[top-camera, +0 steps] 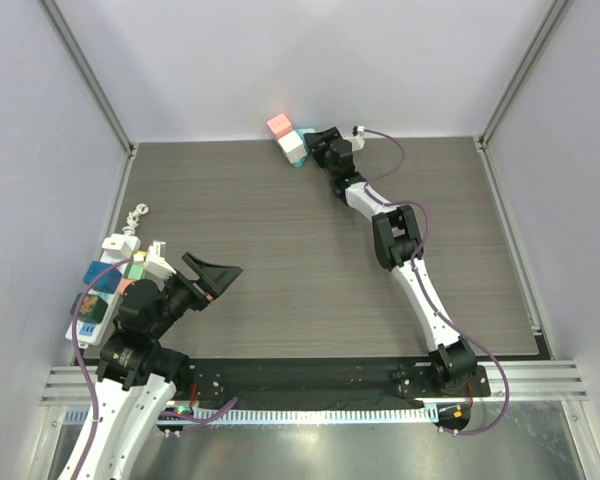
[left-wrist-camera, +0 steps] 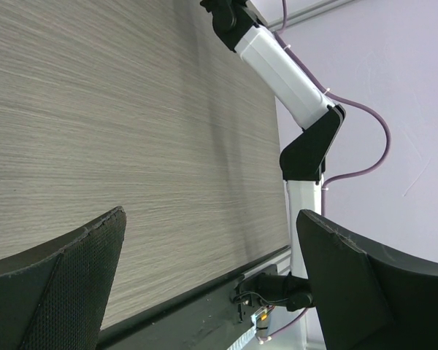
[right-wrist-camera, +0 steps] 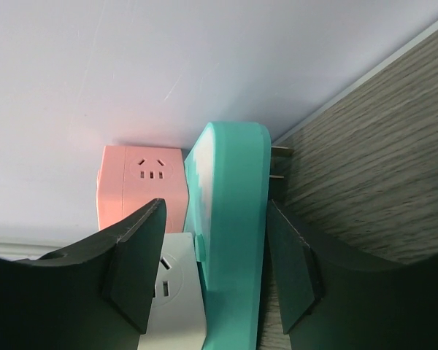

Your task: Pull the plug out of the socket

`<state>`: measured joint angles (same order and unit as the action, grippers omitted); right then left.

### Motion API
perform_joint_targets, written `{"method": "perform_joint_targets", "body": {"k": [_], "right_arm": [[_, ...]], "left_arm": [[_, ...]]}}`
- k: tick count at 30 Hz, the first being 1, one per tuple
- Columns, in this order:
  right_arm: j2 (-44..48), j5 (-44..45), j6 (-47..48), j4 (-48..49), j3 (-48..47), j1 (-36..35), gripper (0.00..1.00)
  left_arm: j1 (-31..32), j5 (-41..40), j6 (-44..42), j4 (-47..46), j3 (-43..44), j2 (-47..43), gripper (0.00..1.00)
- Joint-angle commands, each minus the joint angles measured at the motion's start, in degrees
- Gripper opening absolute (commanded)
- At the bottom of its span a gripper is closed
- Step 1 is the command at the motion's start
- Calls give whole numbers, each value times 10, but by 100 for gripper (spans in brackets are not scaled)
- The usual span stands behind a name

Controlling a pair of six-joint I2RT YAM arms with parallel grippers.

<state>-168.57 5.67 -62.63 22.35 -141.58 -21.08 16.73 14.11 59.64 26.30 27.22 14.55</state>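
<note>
At the back wall sits a cluster of cube adapters: a pink socket cube [right-wrist-camera: 140, 186], a white socket cube [right-wrist-camera: 177, 292] and a teal plug block [right-wrist-camera: 233, 240] joined to the white cube's side. Two bare metal prongs [right-wrist-camera: 280, 154] stick out of the teal block's far side. My right gripper [right-wrist-camera: 215, 208] straddles the teal block's edge, one pad in front of the white cube's face and the other against the teal side. From above, that cluster [top-camera: 292, 146] shows just left of my right gripper [top-camera: 315, 145]. My left gripper [top-camera: 212, 275] hangs wide open over bare tabletop, holding nothing.
A white power strip [top-camera: 105, 280] carrying several coloured adapters lies at the table's left edge beside my left arm, its coiled cord [top-camera: 137, 215] behind it. Walls close in the table on the left, back and right. My right arm [left-wrist-camera: 285, 69] stretches diagonally across the right half.
</note>
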Motion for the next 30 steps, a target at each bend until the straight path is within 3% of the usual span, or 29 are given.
{"method": "perform_joint_targets", "body": {"k": [1,13,21,25,30], "right_arm": [[-26,25,-9,-41,-26,-15,63],[-42,85,-9,-35,-62,-37,59],[-42,77,0,-18,-71,-42,28],[0,30,1,8,-9,-42,7],[70,-17,1,55,117,-42,1]], "left_arm": [[-2,7,0,-34,22,9,100],[-2,7,0,-24,28,6,100],[-2,-7,0,-15,36,4,100],[-2,-17,3,-13,42,8,100],[-2,-22,0,2,55,14,100]]}}
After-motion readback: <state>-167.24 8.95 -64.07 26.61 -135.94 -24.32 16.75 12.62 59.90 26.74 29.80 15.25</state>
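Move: The right gripper already straddles the edge of the teal block from its right side. The block's middle lies roughly 3 cm to the left, about 1 cm ahead and 1 cm below. The white cube sits about 5 cm left, 2 cm back and 3 cm above, and the pink cube some 8 cm left, 4 cm ahead and 3 cm above. From the left gripper the teal block is about 54 cm ahead, 10 cm right and 17 cm lower. Bring the right gripper left about 3 cm onto the teal block, sinking some 1 cm as the fingers close from half-open, one above and one below, until they pinch its edge. Then, keeping the grip, draw back towards the base about 2 cm while still easing left. ##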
